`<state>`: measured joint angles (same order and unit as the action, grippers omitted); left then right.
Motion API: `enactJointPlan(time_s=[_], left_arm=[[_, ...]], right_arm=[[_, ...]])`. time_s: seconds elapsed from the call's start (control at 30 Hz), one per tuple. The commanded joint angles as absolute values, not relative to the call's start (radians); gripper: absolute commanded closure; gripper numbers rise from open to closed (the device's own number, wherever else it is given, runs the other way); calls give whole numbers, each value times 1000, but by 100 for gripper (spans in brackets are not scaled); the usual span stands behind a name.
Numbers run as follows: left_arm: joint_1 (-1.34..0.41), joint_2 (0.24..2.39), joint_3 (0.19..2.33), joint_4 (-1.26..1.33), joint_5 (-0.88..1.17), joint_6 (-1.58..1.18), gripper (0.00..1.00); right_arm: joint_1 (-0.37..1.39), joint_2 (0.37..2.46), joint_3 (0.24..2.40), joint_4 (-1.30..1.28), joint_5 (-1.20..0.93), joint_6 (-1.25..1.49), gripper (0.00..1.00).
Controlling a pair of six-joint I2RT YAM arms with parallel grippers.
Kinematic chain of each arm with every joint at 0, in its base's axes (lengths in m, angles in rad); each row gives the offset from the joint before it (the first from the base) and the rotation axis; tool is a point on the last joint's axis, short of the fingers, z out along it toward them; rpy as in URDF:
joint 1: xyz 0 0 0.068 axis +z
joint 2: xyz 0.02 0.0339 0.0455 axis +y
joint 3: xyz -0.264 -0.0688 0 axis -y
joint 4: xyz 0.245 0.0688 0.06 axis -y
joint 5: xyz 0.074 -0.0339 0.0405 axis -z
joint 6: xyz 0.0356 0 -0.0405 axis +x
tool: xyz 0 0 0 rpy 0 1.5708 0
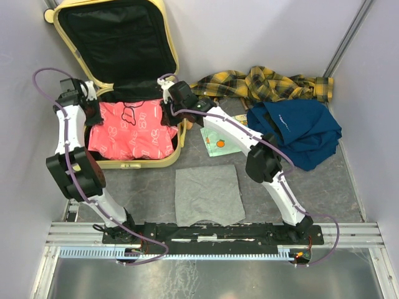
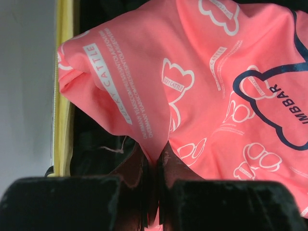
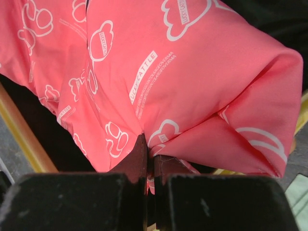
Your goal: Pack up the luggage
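The luggage (image 1: 163, 45), a pale-yellow hard-shell suitcase with black lining, lies open at the back left, its lid raised. A pink printed shirt (image 1: 132, 129) is spread over its lower half. My left gripper (image 1: 93, 116) is shut on the shirt's left edge; in the left wrist view the pink cloth (image 2: 192, 86) is pinched between the dark fingertips (image 2: 171, 166), with the yellow rim (image 2: 63, 120) at left. My right gripper (image 1: 167, 111) is shut on the shirt's right edge, where pink cloth (image 3: 183, 82) bunches above its fingertips (image 3: 139, 154).
A yellow-and-black plaid cloth (image 1: 262, 83) lies at the back right. A dark blue garment (image 1: 299, 129) sits right of centre, a small pale-green item (image 1: 219, 143) beside it. A grey cloth (image 1: 207, 195) lies flat in front. Grey walls (image 1: 19, 124) close both sides.
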<state>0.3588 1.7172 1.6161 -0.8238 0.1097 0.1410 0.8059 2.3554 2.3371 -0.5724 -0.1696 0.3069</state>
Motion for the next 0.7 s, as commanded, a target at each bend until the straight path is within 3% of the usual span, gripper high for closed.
enactJointPlan(time_s=[0.0,0.23,0.3,0.37,0.43,0.47,0.53,0.67], left_arm=[[376,1745,1573,-723,64,235,97],[377,1830,1524,-659,14,274,97],[377,1859,1529,-641,-23,284,96],[376,1887,1550,-643,-43,292,83],[377,1899,1581,-669,-31,299,54],[377,1894,1595,-684,-16,303,43],[377,1868,1615,-704,30,315,24],[376,1792,1641,-752,145,347,7]], right_arm=[[811,2374,2325,-505,-125,306,98],[818,2435,2307,-513,-61,255,98],[818,2444,2302,-516,-57,253,92],[820,2439,2293,-520,-56,252,67],[821,2417,2288,-527,-38,252,36],[821,2402,2288,-531,-34,250,27],[820,2365,2298,-536,-48,235,15],[818,2273,2322,-539,-122,207,4]])
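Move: Each hand still holds one end of the pink shirt over the open suitcase. The middle of the case floor lies about 10 cm right of the left hand, 1 cm back and some 14 cm below, and about 16 cm left of the right hand, 2 cm back and equally far below. The case's left wall is about 6 cm left of the left hand; the right wall is 4 cm right of the right hand and 2 cm back, with the mint cloth 22 cm right of that hand and 6 cm back. Both hands lower the stretched pink shirt together into the suitcase, the left sinking some 9 cm with a late drift of about 3 cm towards the case's left wall while its fingers tip about 10 degrees steeper, the right going down about 7 cm. Near the bottom both grippers open wide and let go of the shirt's ends, and the hands then begin to lift, the left by about 1 cm and the right by 1 to 2. ##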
